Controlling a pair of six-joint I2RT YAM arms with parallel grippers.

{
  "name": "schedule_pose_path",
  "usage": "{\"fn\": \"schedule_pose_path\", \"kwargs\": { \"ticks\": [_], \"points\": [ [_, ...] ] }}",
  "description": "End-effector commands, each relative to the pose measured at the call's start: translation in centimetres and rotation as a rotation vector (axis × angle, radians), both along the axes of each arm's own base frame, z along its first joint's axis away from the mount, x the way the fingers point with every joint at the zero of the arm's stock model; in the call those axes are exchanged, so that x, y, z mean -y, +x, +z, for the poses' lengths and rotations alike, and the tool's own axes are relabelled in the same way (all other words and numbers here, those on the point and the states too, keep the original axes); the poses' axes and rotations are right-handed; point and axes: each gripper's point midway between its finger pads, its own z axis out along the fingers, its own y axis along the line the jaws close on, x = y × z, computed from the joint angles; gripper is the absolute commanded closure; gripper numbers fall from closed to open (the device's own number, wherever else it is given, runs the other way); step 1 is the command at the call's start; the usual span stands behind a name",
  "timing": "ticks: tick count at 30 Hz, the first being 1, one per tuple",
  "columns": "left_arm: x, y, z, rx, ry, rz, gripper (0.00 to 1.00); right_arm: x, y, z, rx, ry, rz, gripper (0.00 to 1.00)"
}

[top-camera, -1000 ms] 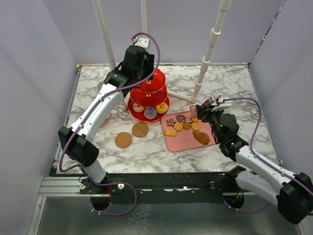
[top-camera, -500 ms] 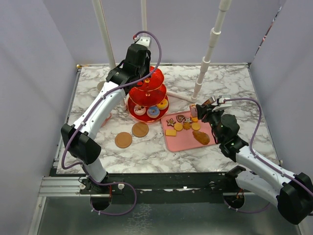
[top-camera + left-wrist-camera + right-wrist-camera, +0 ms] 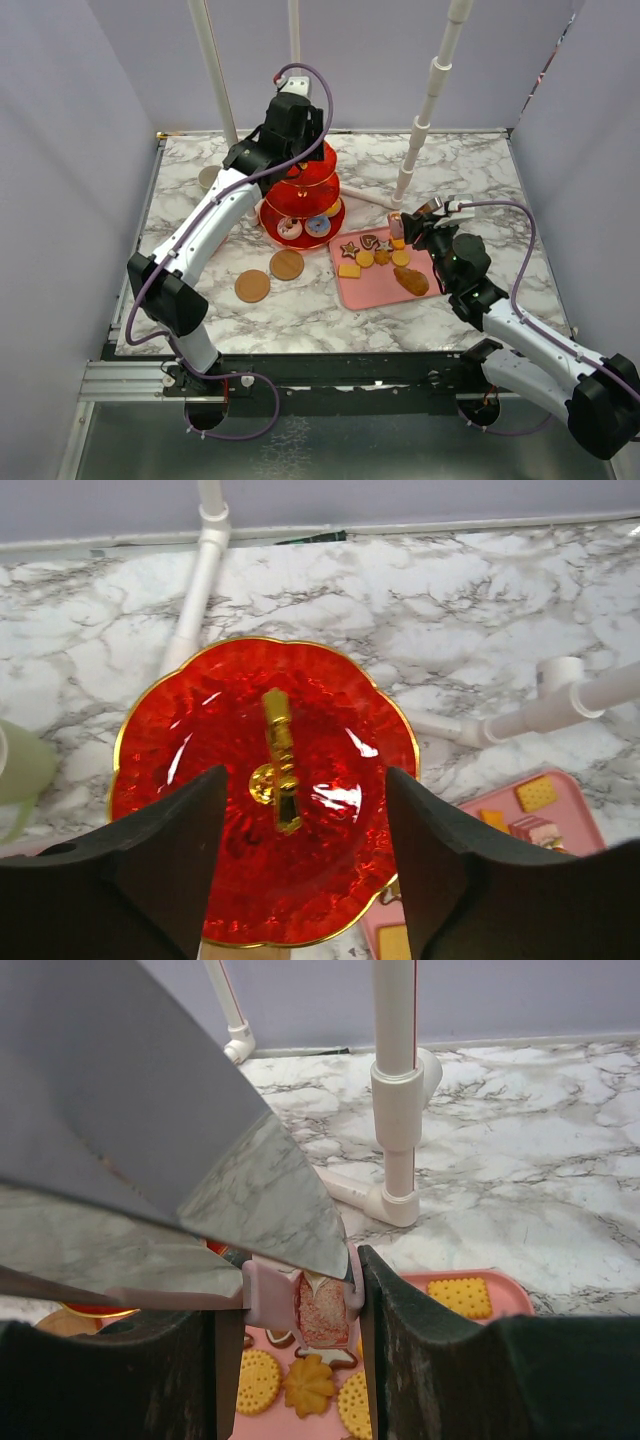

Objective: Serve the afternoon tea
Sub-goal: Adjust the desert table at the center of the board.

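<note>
The translucent red three-tier stand [image 3: 300, 195] stands at mid-table. Its gold finial [image 3: 277, 760] rises from the top tier [image 3: 200, 730]. My left gripper [image 3: 305, 780] hovers right above that top tier, open, its fingers either side of the finial and clear of it. Three donuts [image 3: 304, 227] lie on the bottom tier. My right gripper [image 3: 300, 1290] is shut on a pink pastry slice [image 3: 322, 1312], held above the pink tray [image 3: 375, 288] of cookies [image 3: 308, 1385]. Two brown coasters [image 3: 287, 264] [image 3: 252, 286] lie in front of the stand. A pale green mug [image 3: 20, 765] sits left of it.
White pipe posts [image 3: 422, 125] [image 3: 213, 70] rise behind the stand, with a low pipe [image 3: 560, 705] running along the marble table [image 3: 470, 170] to the right of it. A shiny grey plate [image 3: 150, 1130] covers the upper left of the right wrist view.
My left gripper has shifted slightly right over the stand's top, and the donuts on the bottom tier have turned a little. The right arm and its pastry have not moved.
</note>
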Motion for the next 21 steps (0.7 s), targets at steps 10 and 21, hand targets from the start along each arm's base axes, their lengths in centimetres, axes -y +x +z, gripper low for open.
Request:
{"fn": "schedule_pose_path", "kwargs": {
  "ticks": [10, 21],
  "points": [
    [0.7, -4.9, 0.6, 0.077, 0.203, -0.426, 0.04, 0.0, -0.1, 1.2, 0.032, 0.023, 0.003, 0.72],
    [-1.1, -4.5, -0.4, 0.079, 0.320, -0.737, 0.07, 0.1, -0.3, 1.0, 0.023, 0.031, 0.003, 0.72]
  ]
}}
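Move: The dessert stand's gold handle is between the left gripper's already parting fingers, its middle about 1 cm ahead, 1 cm left and 1 cm below. The near wooden coaster is some 11 cm back, 3 cm left and 31 cm down; the pink tray's middle is about 18 cm right, 11 cm back; the green cup is 21 cm left, 10 cm ahead. From the idle right hand, the handle is about 13 cm ahead, 25 cm left, 10 cm higher. Open the left gripper all the way to leave the stand's gold handle free, easing slightly right and down at first, then draw it back about 4.5 cm off the handle. While backing out, turn the wrist some 30 degrees clockwise and roll its left side up; drift a little left at the end. Keep the right hand still with its hold on the tongs. ##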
